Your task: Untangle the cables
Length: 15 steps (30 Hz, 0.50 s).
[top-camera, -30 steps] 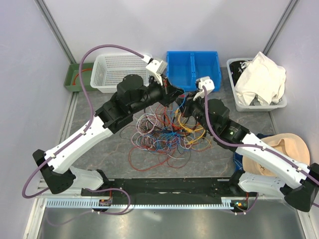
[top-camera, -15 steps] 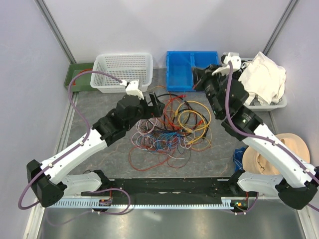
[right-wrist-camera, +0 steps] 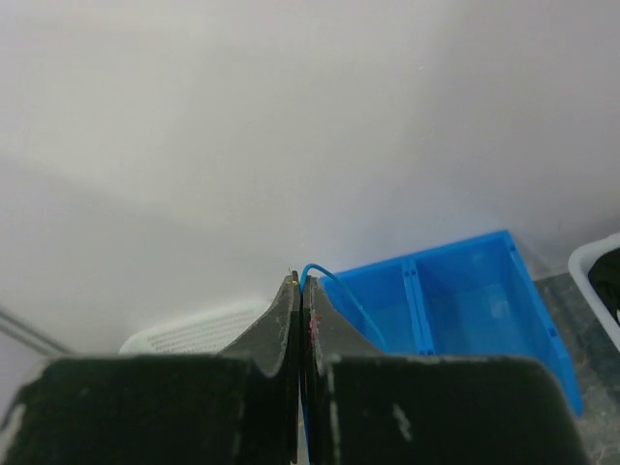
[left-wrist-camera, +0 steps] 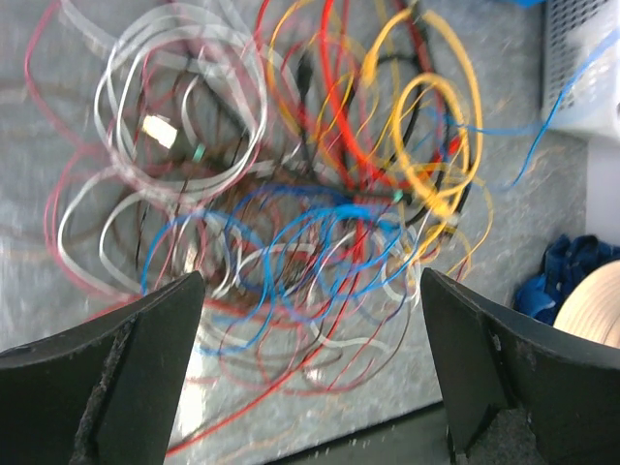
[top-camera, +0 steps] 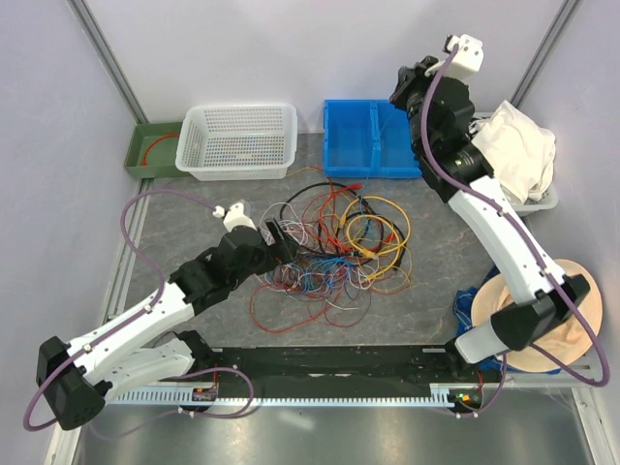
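Note:
The cables (top-camera: 334, 247) lie in a jumble of red, orange, yellow, blue, white and black wires on the grey table, with yellow coils at the right. My left gripper (top-camera: 281, 237) is open at the pile's left edge. In the left wrist view its gripper (left-wrist-camera: 310, 387) hangs above the blurred cables (left-wrist-camera: 310, 194), holding nothing. My right gripper (top-camera: 399, 92) is raised high over the blue bin. In the right wrist view it (right-wrist-camera: 302, 286) is shut on a thin blue wire (right-wrist-camera: 339, 283) that loops out of its tips.
A white basket (top-camera: 237, 140), a blue bin (top-camera: 373, 136) and a green tray (top-camera: 155, 147) stand along the back. A grey bin with white cloth (top-camera: 509, 155) is at the back right. A straw hat (top-camera: 542, 310) and blue cloth (top-camera: 470, 300) lie at the right.
My right arm has risen from the pile up toward the back wall, shut on the blue wire. My left arm has drawn back toward the near left.

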Each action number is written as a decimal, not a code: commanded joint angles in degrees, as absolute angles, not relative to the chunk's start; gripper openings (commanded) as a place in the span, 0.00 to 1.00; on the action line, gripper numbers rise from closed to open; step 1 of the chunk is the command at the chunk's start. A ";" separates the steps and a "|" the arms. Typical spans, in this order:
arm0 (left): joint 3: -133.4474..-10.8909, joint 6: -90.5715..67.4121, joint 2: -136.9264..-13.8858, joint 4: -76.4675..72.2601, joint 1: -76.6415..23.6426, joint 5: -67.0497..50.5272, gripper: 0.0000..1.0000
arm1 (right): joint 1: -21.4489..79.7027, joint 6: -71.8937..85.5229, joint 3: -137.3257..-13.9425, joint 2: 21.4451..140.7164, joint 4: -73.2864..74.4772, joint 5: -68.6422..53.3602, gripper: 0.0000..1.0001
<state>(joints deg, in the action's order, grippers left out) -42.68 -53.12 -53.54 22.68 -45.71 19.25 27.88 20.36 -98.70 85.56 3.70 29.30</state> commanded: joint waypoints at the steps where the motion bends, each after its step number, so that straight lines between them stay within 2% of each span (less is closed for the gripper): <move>1: -37.98 -60.29 -49.93 23.29 -45.53 15.91 1.00 | 26.02 20.66 -108.25 90.78 0.44 27.78 0.00; 12: -31.12 -62.14 -49.39 22.94 -45.53 11.78 0.98 | 22.94 12.93 -127.34 105.63 -11.86 30.40 0.00; 15: -29.62 -62.49 -50.44 22.33 -45.53 10.90 0.97 | 21.02 13.44 -127.80 106.35 -17.82 31.90 0.00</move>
<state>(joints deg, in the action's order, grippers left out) -31.00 -59.61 -49.47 23.88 -45.71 12.84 23.24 15.44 -124.75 105.54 -8.25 29.54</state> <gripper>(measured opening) 0.981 0.010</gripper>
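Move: The blue loops of the tangle lie about 3 cm ahead of the left hand, 7 cm to its right and 16 below, with the white coil about 9 cm ahead and straight below. From the right hand, holding a blue cable high, the blue bin is some 12 cm ahead, 7 left and 45 below; the yellow coil is 10 cm back, 6 left, and 48 below. The right hand carries its blue cable up and forward, 11 cm; the left, open, sinks towards the tangle. ##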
